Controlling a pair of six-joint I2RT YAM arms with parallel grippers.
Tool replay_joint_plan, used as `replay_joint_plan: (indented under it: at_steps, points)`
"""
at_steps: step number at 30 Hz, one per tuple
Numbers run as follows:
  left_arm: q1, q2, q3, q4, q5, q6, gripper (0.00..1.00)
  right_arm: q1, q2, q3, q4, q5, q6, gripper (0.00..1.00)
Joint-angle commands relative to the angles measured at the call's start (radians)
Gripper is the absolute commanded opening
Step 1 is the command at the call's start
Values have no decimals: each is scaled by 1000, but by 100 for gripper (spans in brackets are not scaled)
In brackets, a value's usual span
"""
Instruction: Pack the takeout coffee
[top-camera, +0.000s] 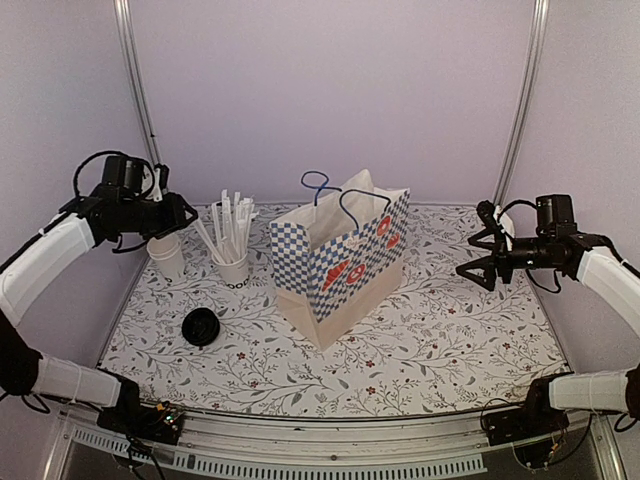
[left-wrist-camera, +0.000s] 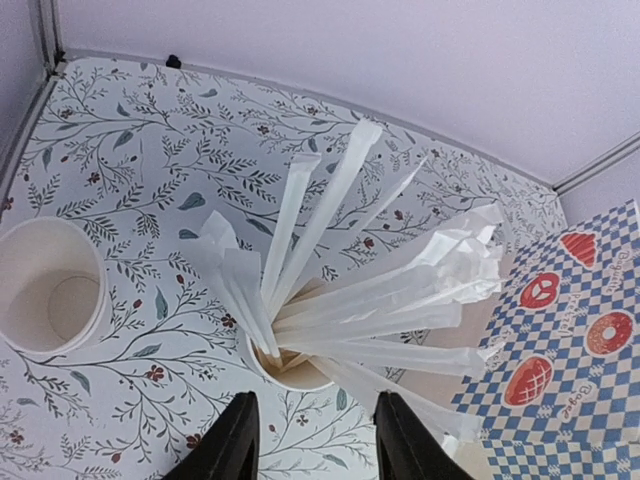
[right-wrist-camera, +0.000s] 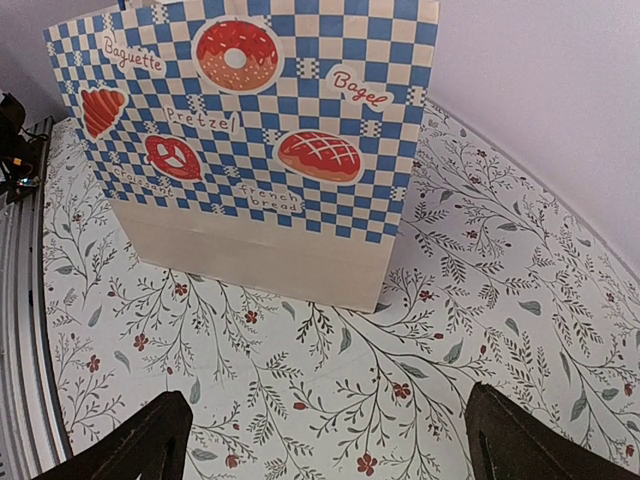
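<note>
A loose round black lid lies at the front left of the table. It appears in neither wrist view. The blue checkered paper bag (top-camera: 340, 262) stands open in the middle, also seen in the right wrist view as the bag (right-wrist-camera: 260, 150). My left gripper (top-camera: 185, 215) hovers at the back left, well above and behind the lid. Its jaws stand apart with nothing between them, and the left gripper (left-wrist-camera: 312, 445) looks down on the cup of wrapped sticks (left-wrist-camera: 290, 365). My right gripper (top-camera: 478, 255) is wide open and holds nothing, right of the bag; the right gripper (right-wrist-camera: 320, 450) faces the bag's printed side.
A plain white cup (top-camera: 167, 255) stands below my left gripper, seen open-topped as the cup (left-wrist-camera: 45, 300). The cup with lettering and white sticks (top-camera: 232, 262) stands between it and the bag. Metal frame posts rise at the back corners. The tablecloth (top-camera: 440, 330) has a floral print.
</note>
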Motion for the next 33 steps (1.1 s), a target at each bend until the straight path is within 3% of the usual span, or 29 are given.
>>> replay_joint_plan:
  at_steps: [1, 5, 12, 24, 33]
  points:
    - [-20, -78, -21, -8, -114, 3, 43, 6, 6, -7, -8, -8, -9, 99]
    - [-14, -62, -30, 31, -143, 22, 41, 6, 11, -6, -9, -7, -12, 99]
    - [-16, 63, 65, 131, -56, 95, 42, 6, 19, -7, -11, -4, -14, 99]
    - [-3, 372, 402, -43, -32, 356, 48, 6, 27, -8, -16, 4, -18, 99]
    - [21, 469, 506, -147, 5, 415, 45, 7, 42, -4, -25, 4, -26, 99]
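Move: The cup of straws stands about 5 cm ahead of the left hand, 4 cm to its right and some 18 cm below. The white cups are roughly 17 cm left of the straw cup and 3 cm farther out, the black lid about 13 cm nearer the base and 4 cm left of it, the bag some 25 cm right of it and 4 cm nearer. From the right hand the straw cup lies about 50 cm left and 12 cm ahead. After a small backward lift, the half-open left hand sweeps forward about 10 cm, high past the straw cup, rolling some 15 degrees. ##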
